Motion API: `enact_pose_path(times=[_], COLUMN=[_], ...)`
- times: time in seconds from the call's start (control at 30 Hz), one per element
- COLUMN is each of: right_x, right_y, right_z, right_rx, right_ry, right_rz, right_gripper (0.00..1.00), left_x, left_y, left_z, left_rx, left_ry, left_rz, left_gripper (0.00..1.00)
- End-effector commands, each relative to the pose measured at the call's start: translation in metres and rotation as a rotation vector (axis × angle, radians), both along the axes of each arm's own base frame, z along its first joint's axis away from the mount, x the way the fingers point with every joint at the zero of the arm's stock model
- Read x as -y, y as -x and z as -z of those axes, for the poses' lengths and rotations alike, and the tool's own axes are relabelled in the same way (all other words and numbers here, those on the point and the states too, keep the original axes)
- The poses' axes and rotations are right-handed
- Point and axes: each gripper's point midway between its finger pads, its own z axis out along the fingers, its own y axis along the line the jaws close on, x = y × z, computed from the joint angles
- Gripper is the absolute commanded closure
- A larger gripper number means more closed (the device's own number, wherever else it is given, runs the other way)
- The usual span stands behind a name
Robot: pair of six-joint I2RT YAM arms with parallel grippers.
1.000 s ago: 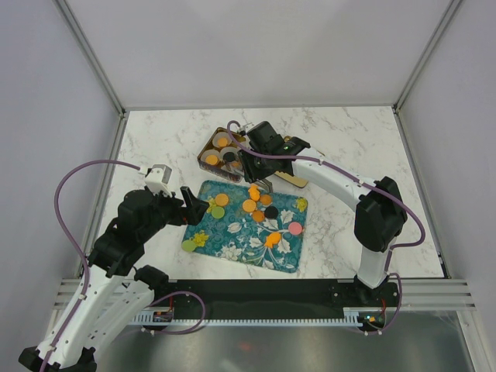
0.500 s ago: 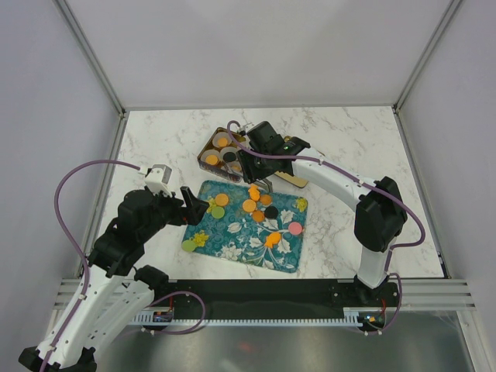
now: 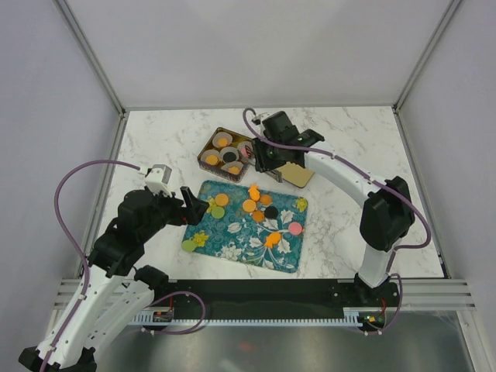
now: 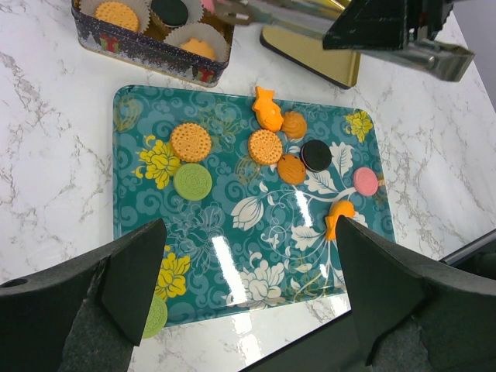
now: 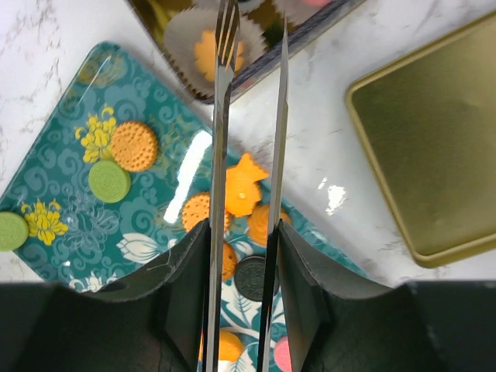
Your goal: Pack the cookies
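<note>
Several cookies lie on the teal floral tray [image 3: 232, 242]: orange ones [image 3: 249, 205], two green ones [image 3: 218, 211], a black one [image 3: 271, 211] and a pink one [image 3: 295, 228]. They also show in the left wrist view [image 4: 265, 146]. My right gripper [image 3: 261, 155] is shut on metal tongs [image 5: 221, 139]. The tong tips reach over a paper cup holding an orange cookie [image 5: 203, 54] in the tin [image 3: 204, 155], with nothing between the blades. My left gripper [image 3: 190, 205] is open and empty above the tray's near left edge [image 4: 128, 225].
The tin [image 4: 147, 48] holds paper cups with orange [image 4: 116, 14] and black [image 4: 171, 11] cookies. Its gold lid [image 3: 296, 175] lies right of it on the marble table. One green cookie [image 3: 188, 245] sits at the tray's left edge.
My right gripper with the tongs has moved slightly back and to the right, still next to the tin. The left arm has not moved.
</note>
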Motion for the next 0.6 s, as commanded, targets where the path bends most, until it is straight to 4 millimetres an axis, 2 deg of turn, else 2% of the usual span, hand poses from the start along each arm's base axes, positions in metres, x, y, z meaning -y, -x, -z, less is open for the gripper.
enact_pose_path(times=[0.0, 0.03, 0.07, 0.13, 0.17, 0.23, 0.27, 0.3, 0.33, 0.37, 0.4, 0.43, 0.47, 0.5, 0.53, 0.57], right_x=[0.022, 0.029, 0.045, 0.069, 0.091, 0.122, 0.151, 0.168, 0.184, 0.215, 0.233, 0.246, 0.269, 0.278, 0.281, 0.305], right_y=[-0.018, -0.020, -0.028, -0.031, -0.040, -0.041, -0.049, -0.048, -0.051, -0.059, -0.056, -0.057, -0.065, -0.060, -0.065, -0.066], right_z=[-0.057, -0.059, -0.061, -0.064, -0.064, -0.060, -0.067, -0.053, -0.050, -0.046, -0.031, -0.024, -0.019, -0.002, 0.003, 0.014], right_rx=[0.113, 0.117, 0.122, 0.128, 0.133, 0.132, 0.156, 0.133, 0.135, 0.145, 0.125, 0.120, 0.136, 0.104, 0.121, 0.113], right_ry=[-0.109, -0.109, -0.108, -0.112, -0.116, -0.116, -0.131, -0.121, -0.119, -0.115, -0.102, -0.103, -0.117, -0.123, -0.141, -0.144], right_rz=[0.055, 0.068, 0.107, 0.154, 0.209, 0.280, 0.355, 0.399, 0.446, 0.532, 0.592, 0.635, 0.704, 0.750, 0.773, 0.844], right_gripper=[0.54, 0.54, 0.54, 0.54, 0.54, 0.54, 0.54, 0.53, 0.53, 0.52, 0.52, 0.52, 0.52, 0.51, 0.51, 0.51], left_x=[-0.001, -0.001, -0.001, 0.000, 0.000, 0.001, 0.002, 0.002, 0.003, 0.003, 0.003, 0.004, 0.004, 0.004, 0.005, 0.005], left_y=[-0.002, -0.002, -0.002, -0.002, -0.002, -0.001, -0.001, -0.001, 0.000, 0.000, 0.000, 0.001, 0.001, 0.001, 0.002, 0.002], left_z=[-0.002, -0.004, -0.003, -0.004, -0.004, -0.003, -0.003, -0.004, -0.003, -0.004, -0.004, -0.004, -0.005, -0.006, -0.007, -0.007], left_rx=[0.026, 0.030, 0.028, 0.032, 0.031, 0.027, 0.026, 0.027, 0.024, 0.026, 0.028, 0.027, 0.030, 0.034, 0.038, 0.040], left_ry=[-0.017, -0.014, -0.015, -0.014, -0.013, -0.012, -0.012, -0.011, -0.012, -0.009, -0.009, -0.007, -0.007, -0.004, -0.001, -0.001], left_rz=[0.005, 0.006, 0.005, 0.008, 0.011, 0.017, 0.023, 0.024, 0.029, 0.029, 0.032, 0.036, 0.038, 0.039, 0.044, 0.046], left_gripper=[0.02, 0.02, 0.02, 0.02, 0.02, 0.02, 0.02, 0.02, 0.02, 0.02, 0.02, 0.02, 0.02, 0.02, 0.02, 0.02])
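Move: The right hand, holding the empty tongs just off the box, is bound for the open marble right of the tray, about 32 cm to its right, 7 ahead and 13 down. The tray lies roughly 12 ahead and 10 right, the box of packed cookies 13 ahead and 13 left, the fish cookie almost underneath, about 4 left. From the left hand that open marble is some 28 ahead and 53 right, 20 lower. The right hand, its fingers keeping their grip on the tongs, sweeps fast about 28 cm to the right and some 5 cm forward, away from the box and past the tray towards the open marble. It first rises about 4 cm and then sinks back to roughly its starting height, the wrist swinging some 40 degrees clockwise as it goes, so that the tongs no longer point towards the box. ##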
